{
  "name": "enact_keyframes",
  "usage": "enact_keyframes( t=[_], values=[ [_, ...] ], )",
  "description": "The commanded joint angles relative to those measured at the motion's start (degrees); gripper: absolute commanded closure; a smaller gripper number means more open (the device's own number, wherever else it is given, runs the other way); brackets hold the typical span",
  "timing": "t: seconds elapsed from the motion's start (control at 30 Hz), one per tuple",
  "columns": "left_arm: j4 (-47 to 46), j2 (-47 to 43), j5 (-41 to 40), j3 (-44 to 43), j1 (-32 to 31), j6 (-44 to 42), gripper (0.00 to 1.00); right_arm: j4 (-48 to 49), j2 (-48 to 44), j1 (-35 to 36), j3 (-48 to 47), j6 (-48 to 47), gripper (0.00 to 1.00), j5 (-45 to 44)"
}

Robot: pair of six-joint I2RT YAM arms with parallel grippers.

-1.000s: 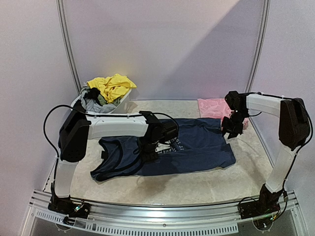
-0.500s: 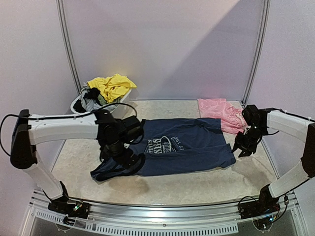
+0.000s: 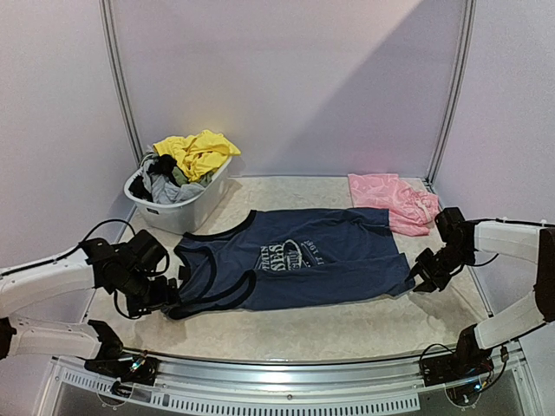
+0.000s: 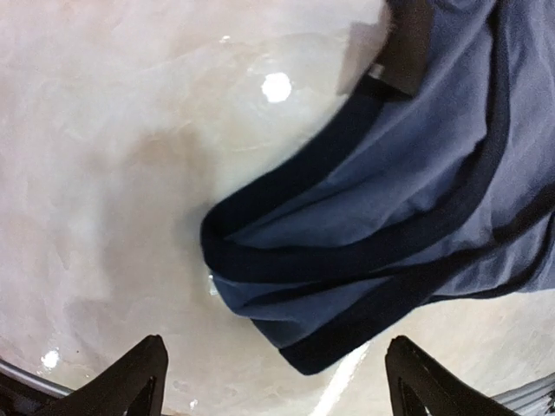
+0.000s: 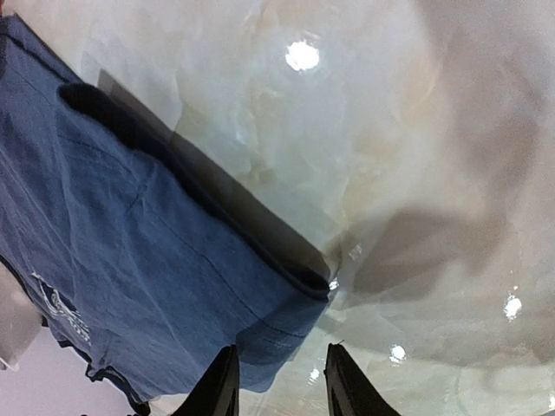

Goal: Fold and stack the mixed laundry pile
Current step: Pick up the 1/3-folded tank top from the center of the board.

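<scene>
The navy tank top (image 3: pixel 312 260) with white lettering lies mid-table with its near side folded over toward the middle, straps to the left. My left gripper (image 3: pixel 159 293) hovers at the strap end (image 4: pixel 295 286); its fingers (image 4: pixel 143 377) stand wide apart with nothing between them. My right gripper (image 3: pixel 427 276) is low at the top's near right corner (image 5: pixel 295 303). Its jaws are apart, and the hem lies flat on the table just ahead of them. A pale pink patterned piece (image 3: pixel 395 198) lies at the back right. Yellow (image 3: pixel 201 152) and grey (image 3: pixel 169 188) pieces sit in the tub.
A white plastic tub (image 3: pixel 186 212) stands at the back left, close to the tank top's straps. Metal frame posts rise behind the table, and a rail runs along the near edge (image 3: pixel 277 394). Bare marbled tabletop (image 3: pixel 347 325) lies in front of the tank top.
My left arm swung from the tank top's middle out to its left strap end and opened. My right gripper came down from the far right corner to the near right corner.
</scene>
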State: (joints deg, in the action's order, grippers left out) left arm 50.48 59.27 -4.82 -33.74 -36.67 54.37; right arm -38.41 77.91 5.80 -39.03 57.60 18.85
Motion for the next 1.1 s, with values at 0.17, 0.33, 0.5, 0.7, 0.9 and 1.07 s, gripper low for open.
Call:
enact_keyframes(
  t=[0.17,0.33,0.5,0.7,0.9,1.07],
  values=[
    [-6.5,-5.3,7.8,6.9,11.7,3.8,0.17,7.4,2.2,-1.8,-0.3,1.4,0.68,0.0],
    [-8.6,-0.8,9.1,6.2,13.5,3.0,0.24,7.8,4.3,-1.8,0.3,0.3,0.71,-1.0],
    [-10.0,0.6,9.6,6.2,14.0,4.5,0.39,9.2,4.9,-1.8,1.8,-0.1,0.77,-1.2],
    [-15.4,2.2,11.9,9.9,14.2,7.5,0.60,10.6,5.6,-1.8,3.0,-0.7,0.89,-1.3],
    [-18.3,4.2,12.2,8.7,15.0,5.4,1.00,9.9,6.0,-1.8,2.2,-2.5,1.00,-1.9],
    [-9.9,2.7,9.8,3.3,17.2,1.5,1.00,0.6,3.2,-1.8,-2.1,-7.1,1.00,-6.7]
  ],
)
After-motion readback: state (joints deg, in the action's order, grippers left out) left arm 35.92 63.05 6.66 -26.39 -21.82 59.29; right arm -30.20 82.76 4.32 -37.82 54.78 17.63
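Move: The 1/3-folded tank top spans the gap between the hands. Its left strap corner is about 2 cm ahead of the left hand and 4 cm below it; its right hem corner is about 2 cm ahead of the right hand, a hair to its left and 2 cm below. A neck tag lies roughly 13 cm ahead of the left hand and 2 cm to its right, with the laundry basket some 34 cm straight ahead. The folded pink cloth is around 31 cm ahead of the right hand. Both grippers shut on the tank top and pinch its two end corners: the left first slides about 2 cm left, then sinks some 4 cm while edging back right and forward onto the strap corner, turning about 15 degrees counter-clockwise. The right eases 2 cm forward, then drops 2 cm onto the hem corner, its half-open fingers closing fully. ##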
